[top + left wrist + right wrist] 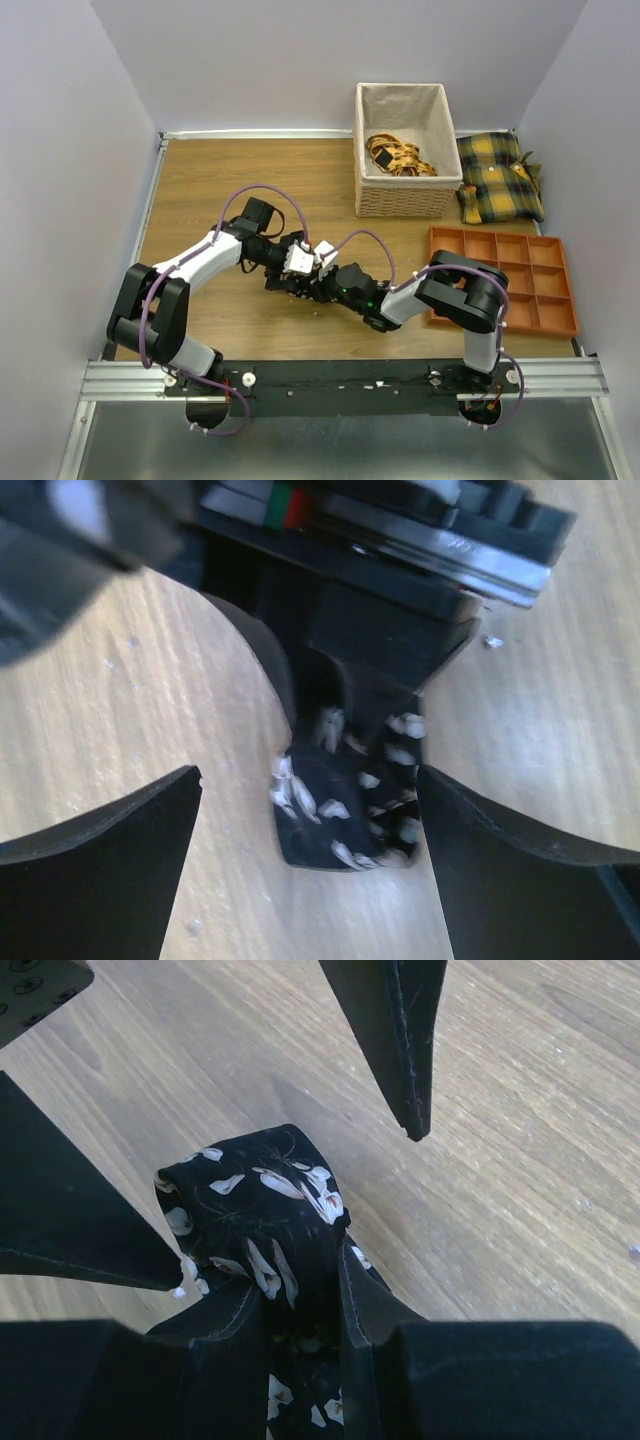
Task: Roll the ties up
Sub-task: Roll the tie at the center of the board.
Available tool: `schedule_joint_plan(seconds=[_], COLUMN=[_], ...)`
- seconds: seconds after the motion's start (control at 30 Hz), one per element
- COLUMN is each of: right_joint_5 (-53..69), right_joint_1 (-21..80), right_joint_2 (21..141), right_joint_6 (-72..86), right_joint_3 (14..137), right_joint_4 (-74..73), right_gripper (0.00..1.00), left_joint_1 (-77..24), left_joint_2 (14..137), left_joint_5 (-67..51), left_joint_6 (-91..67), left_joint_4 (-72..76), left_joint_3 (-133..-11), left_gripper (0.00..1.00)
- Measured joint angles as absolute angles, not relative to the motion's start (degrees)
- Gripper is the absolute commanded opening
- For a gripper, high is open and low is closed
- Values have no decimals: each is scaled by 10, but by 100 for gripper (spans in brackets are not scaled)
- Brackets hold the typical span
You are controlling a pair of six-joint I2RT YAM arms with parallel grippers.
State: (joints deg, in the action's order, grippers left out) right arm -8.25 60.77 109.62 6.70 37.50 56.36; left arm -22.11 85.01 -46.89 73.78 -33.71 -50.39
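Note:
A black tie (255, 1215) with small white flowers is wound into a small coil just above the wooden table (520, 1160). My right gripper (300, 1295) is shut on the coil, its fingers pinching the fabric from both sides. In the left wrist view the same tie (345, 800) sticks out below the right gripper's black body. My left gripper (310, 780) is open wide around it, one finger on each side, neither touching the fabric. From above, the left gripper (305, 262) and right gripper (328, 285) meet at mid-table and hide the tie.
A wicker basket (405, 200) lined with cloth stands at the back right and holds yellow-brown patterned fabric (398, 155). Yellow-and-black plaid cushions (498, 175) lie to its right. An orange compartment tray (520, 275) sits at the right, close to the right arm.

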Motion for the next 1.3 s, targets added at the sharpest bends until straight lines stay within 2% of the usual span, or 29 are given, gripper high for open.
schedule_joint_plan(seconds=[0.37, 0.57, 0.63, 0.77, 0.87, 0.9, 1.0, 1.1, 1.3], right_joint_5=[-93, -103, -98, -91, -85, -83, -75, -64, -46], right_joint_1=[611, 614, 623, 631, 633, 633, 633, 634, 640], right_joint_2=[1102, 1094, 1088, 1081, 1080, 1080, 1074, 1063, 1044], right_joint_6=[65, 64, 58, 50, 41, 37, 20, -3, -36], right_joint_3=[344, 331, 331, 324, 319, 316, 300, 281, 245], right_joint_4=[613, 620, 610, 604, 609, 615, 628, 638, 655], right_gripper=[1, 1, 1, 1, 1, 1, 1, 1, 1], left_joint_1=[-293, -278, -246, -220, -229, -229, -229, -230, -232], left_joint_2=[844, 819, 746, 524, 390, 371, 375, 436, 590], left_joint_5=[-422, -404, -394, -341, -274, -249, -243, -256, -274], left_joint_6=[726, 672, 661, 597, 444, 351, 279, 243, 333], left_joint_4=[-277, -340, -338, -268, -175, -155, -166, -206, -291], left_joint_3=[-469, -509, -496, -422, -379, -380, -397, -411, -405], left_gripper=[99, 99, 99, 99, 99, 99, 99, 99, 99])
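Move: The tie's folded end lies just under the left hand's wide-open fingers, about 2 cm to its right and some 4 cm below. The right hand already has the tie pinched, with that folded end about 2 cm ahead and 3 cm left of it and 1 cm lower. From the right hand, the tie's loose tail runs off under the arm, its middle about 10 cm right and 2 cm back; the wicker basket stands roughly 30 cm ahead and 22 cm right. Still pinching the tie, the right hand drags it back and to the right along the board, about 5 cm in all, turning slightly counter-clockwise. The left hand, fingers wide open, first dips some 2 to 3 cm right, back and down at the fold, then lifts away steeply up and left, turning about 40 degrees counter-clockwise, and sinks again to about 4 cm above its starting height. ##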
